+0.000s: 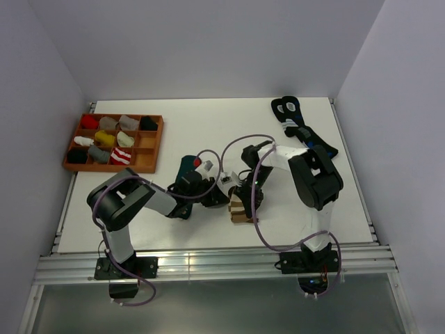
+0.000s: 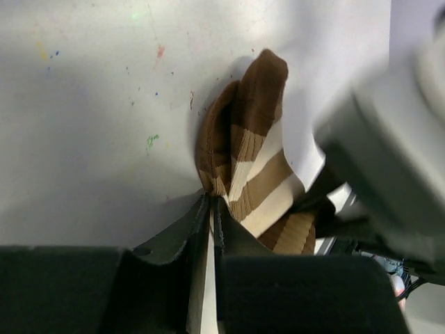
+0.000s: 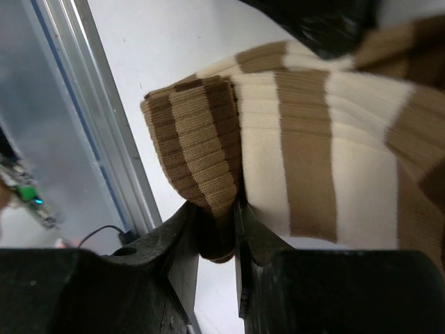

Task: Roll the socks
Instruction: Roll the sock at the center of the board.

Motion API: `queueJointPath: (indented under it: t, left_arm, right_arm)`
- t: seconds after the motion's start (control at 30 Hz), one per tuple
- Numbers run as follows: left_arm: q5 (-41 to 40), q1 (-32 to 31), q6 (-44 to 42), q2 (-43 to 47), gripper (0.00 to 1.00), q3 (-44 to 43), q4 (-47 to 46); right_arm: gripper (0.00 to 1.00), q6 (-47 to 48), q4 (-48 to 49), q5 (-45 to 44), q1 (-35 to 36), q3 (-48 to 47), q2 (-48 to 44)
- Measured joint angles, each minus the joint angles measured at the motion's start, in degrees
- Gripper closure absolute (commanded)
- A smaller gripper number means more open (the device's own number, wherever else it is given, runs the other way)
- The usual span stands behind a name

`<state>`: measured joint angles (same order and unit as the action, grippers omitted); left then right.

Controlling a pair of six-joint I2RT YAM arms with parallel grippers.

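Observation:
The brown sock with cream stripes (image 1: 238, 211) lies bunched on the white table between my two grippers. In the left wrist view the sock (image 2: 252, 156) stands up in a fold, and my left gripper (image 2: 212, 202) is shut on its lower edge. My right gripper (image 3: 221, 212) is shut on the folded brown ribbed end of the sock (image 3: 201, 139), with the striped part spreading to the right. From above, the left gripper (image 1: 221, 193) and the right gripper (image 1: 245, 198) meet over the sock. The dark green sock (image 1: 186, 167) lies just behind the left wrist, partly hidden.
A brown wooden tray (image 1: 154, 142) with several rolled socks in its compartments sits at the back left. Black socks with blue-and-white marks (image 1: 300, 125) lie at the back right. The metal rail (image 1: 208, 263) of the table's near edge runs close in front of the grippers.

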<state>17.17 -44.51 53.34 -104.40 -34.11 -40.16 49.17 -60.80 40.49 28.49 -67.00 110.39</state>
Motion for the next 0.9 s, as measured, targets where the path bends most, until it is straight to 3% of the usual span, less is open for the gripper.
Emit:
queueJointPath:
  t: [0.47, 0.53, 0.73, 0.9]
  left_arm:
    - [-1.9, -3.87, -0.66, 7.37, 0.79, 13.73, -9.73]
    - [-2.78, -5.35, -1.79, 9.03, 0.74, 15.06, -9.62]
    - [-7.39, -11.74, -8.26, 17.42, 0.57, 14.25, -3.63]
    - [-12.17, -14.25, -16.26, 20.81, 0.5, 5.88, 6.27]
  right_arm:
    - [0.93, -4.85, -1.97, 1.33, -2.4, -2.43, 4.15]
    - [0.94, -4.83, -2.01, 1.33, -2.4, -2.43, 4.15]
    - [0.92, -4.83, -2.16, 1.16, -2.4, -2.54, 4.15]
    - [0.92, -4.83, -2.84, 0.44, -2.38, -3.23, 4.42]
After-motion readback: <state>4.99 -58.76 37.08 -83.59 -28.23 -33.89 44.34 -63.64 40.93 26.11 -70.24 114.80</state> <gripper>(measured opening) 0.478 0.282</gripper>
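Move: Right of the left hand, about 6 cm over and 3 cm nearer the base, lies the middle of the striped brown sock, level with its fingertips; the bunched cuff is some 8 cm right and 6 cm back. The teal sock lies about 14 cm left and 4 cm farther out. From the right hand, which already pinches the cuff, the striped sock's middle is roughly 3 cm ahead and 3 cm left. Drawing back some 8 cm and slightly left with nearly shut fingers, the left hand leaves the edge of the striped sock, then rises about 6 cm, swinging a little forward and right as it opens to about half. Its wrist turns some 25 degrees, bringing the fingers flatter. The right hand keeps its pinch on the cuff, twisting slightly before it holds nearly still. ##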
